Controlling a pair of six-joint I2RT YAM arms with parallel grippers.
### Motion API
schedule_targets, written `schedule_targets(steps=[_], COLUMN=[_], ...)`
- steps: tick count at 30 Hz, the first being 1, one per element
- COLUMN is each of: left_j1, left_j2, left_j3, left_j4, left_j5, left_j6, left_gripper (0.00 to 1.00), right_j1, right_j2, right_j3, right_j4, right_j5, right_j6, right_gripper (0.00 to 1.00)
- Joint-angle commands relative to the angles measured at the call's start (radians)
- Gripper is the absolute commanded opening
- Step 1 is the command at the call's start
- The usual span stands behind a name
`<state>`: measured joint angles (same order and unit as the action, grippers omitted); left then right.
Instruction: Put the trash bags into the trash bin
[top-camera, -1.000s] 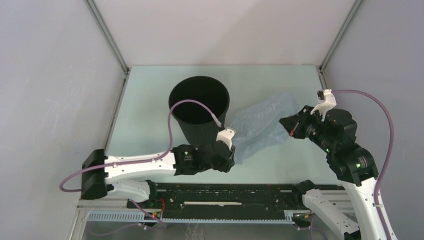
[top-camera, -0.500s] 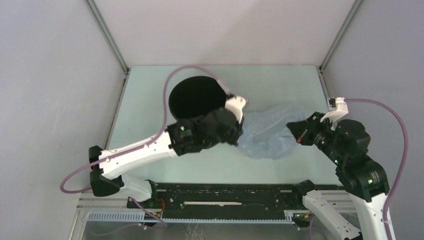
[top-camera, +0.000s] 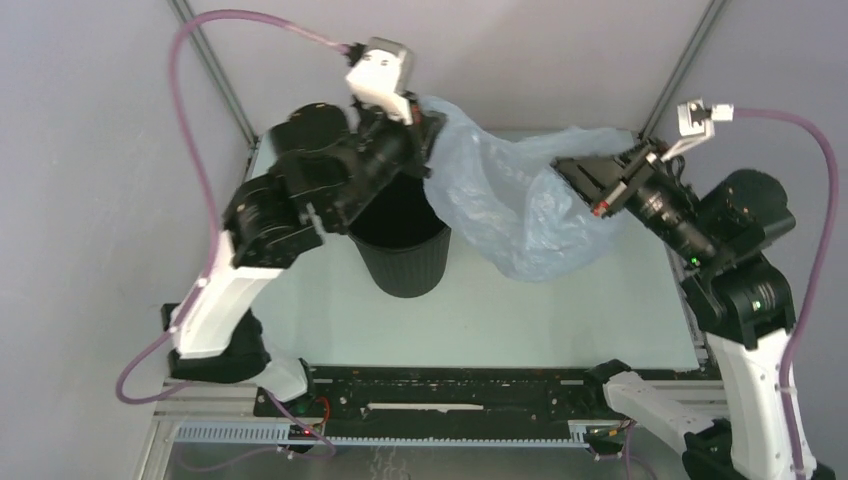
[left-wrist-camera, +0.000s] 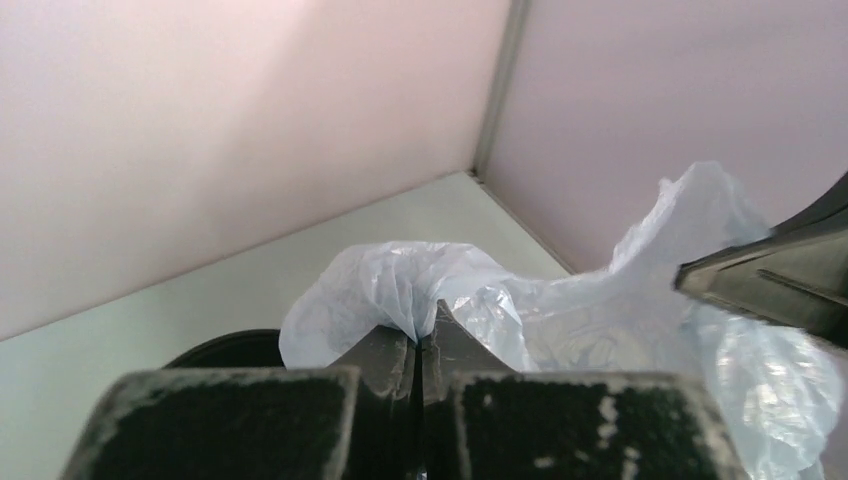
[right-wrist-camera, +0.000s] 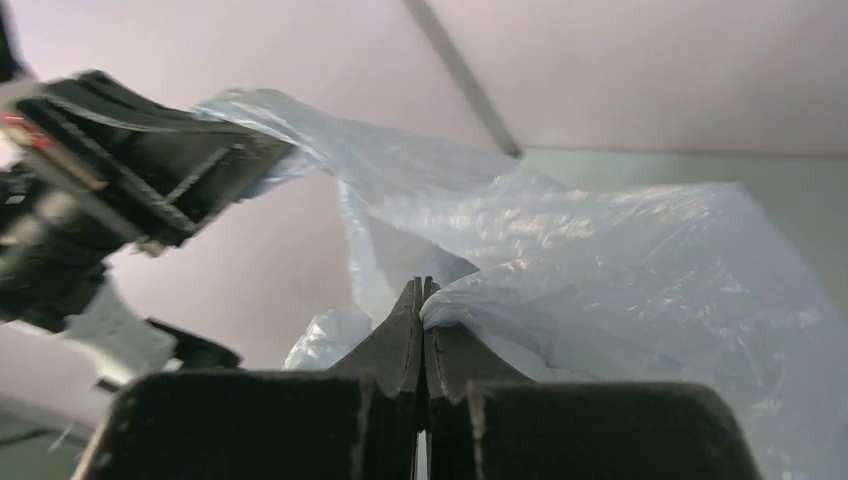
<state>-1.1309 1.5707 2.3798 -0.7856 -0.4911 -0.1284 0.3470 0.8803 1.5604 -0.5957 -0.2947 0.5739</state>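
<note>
The trash bag (top-camera: 510, 205), a thin pale blue-grey film, hangs stretched in the air between both arms, its belly sagging to the right of the trash bin (top-camera: 400, 250). My left gripper (top-camera: 428, 122) is raised above the bin's right rim and shut on the bag's left edge; in the left wrist view the film (left-wrist-camera: 420, 290) bunches out of the closed gripper (left-wrist-camera: 425, 335). My right gripper (top-camera: 572, 172) is shut on the bag's right edge, and the film (right-wrist-camera: 600, 260) spreads from the gripper (right-wrist-camera: 424, 290). The black bin stands upright, partly hidden by the left arm.
Pale grey walls close in the green table (top-camera: 500, 310) on three sides, with metal corner posts (top-camera: 690, 60) at the back. A black rail (top-camera: 450, 385) runs along the near edge. Purple cables (top-camera: 200, 110) loop from both wrists.
My left gripper shut on the bag's edge beside the bin and rose high above the rim. My right gripper lifted too, and the bag left the table.
</note>
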Motion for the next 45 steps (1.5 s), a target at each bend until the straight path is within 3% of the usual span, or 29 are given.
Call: schedule_targets(steps=[1, 4, 7, 13, 16, 18, 21, 25, 32, 37, 39, 45], left_j1=[0.002, 0.002, 0.002, 0.009, 0.049, 0.069, 0.073, 0.083, 0.095, 0.180, 0.203, 0.220], left_j2=[-0.171, -0.282, -0.370, -0.450, -0.437, -0.382, -0.251, -0.077, -0.078, -0.148, -0.186, -0.256], left_j3=[-0.085, -0.158, -0.241, -0.365, -0.390, -0.349, -0.215, -0.008, -0.105, -0.202, -0.236, -0.223], left_j4=[0.069, 0.111, 0.143, 0.144, 0.151, 0.123, 0.064, -0.026, -0.015, -0.042, -0.045, -0.068], left_j5=[-0.252, -0.408, -0.474, -0.538, -0.489, -0.449, -0.348, -0.212, -0.095, -0.014, 0.006, 0.060], left_j6=[0.126, 0.176, 0.195, 0.167, 0.135, 0.121, 0.101, 0.003, -0.138, -0.250, -0.270, -0.282], left_gripper=[0.00, 0.00, 0.00, 0.00, 0.00, 0.00, 0.00, 0.00, 0.00, 0.00, 0.04, 0.29], right_j1=[0.129, 0.266, 0.353, 0.381, 0.357, 0.287, 0.181, 0.121, 0.062, 0.058, 0.058, 0.054], right_j2=[0.120, 0.228, 0.324, 0.351, 0.299, 0.259, 0.185, 0.131, 0.082, 0.116, 0.130, 0.152], right_j3=[0.129, 0.245, 0.304, 0.236, 0.105, -0.009, -0.159, -0.192, -0.192, -0.193, -0.192, -0.191], right_j4=[0.219, 0.210, 0.236, 0.313, 0.323, 0.340, 0.366, 0.237, 0.148, 0.168, 0.189, 0.181], right_j5=[-0.158, -0.151, -0.190, -0.215, -0.162, -0.170, -0.215, -0.222, -0.225, -0.283, -0.314, -0.390], right_j6=[0.041, -0.003, 0.012, 0.066, 0.097, 0.207, 0.340, 0.316, 0.276, 0.267, 0.274, 0.250], right_gripper=[0.00, 0.00, 0.00, 0.00, 0.00, 0.00, 0.00, 0.00, 0.00, 0.00, 0.00, 0.00])
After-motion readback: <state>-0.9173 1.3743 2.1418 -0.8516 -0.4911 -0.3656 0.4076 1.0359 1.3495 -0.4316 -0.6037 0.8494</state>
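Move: Both hands hold the trash bag up high, its bulk about 10 cm right of the left hand, some 5 cm ahead and 12 below it, so from the right hand 8 cm ahead, 3 cm left and 8 below. The trash bin's middle is roughly 15 cm ahead, 8 cm left and 45 cm below the left hand; from the right hand it lies about 18 cm ahead, 23 cm left and 39 cm below. Both hands fling the stretched bag left across the trash bin and swing it back: the left goes some 23 cm left, returns nearly as far while dropping about 8 cm, then drifts left again to end 8 cm left of its start and a little lower, its fingers starting to part around the bag edge. The right, still pinching its edge, goes about 15 cm left and rises, then comes half-way back while sinking some 15 cm, its fingertips tipping down and turning counter-clockwise, about 20 degrees each. ##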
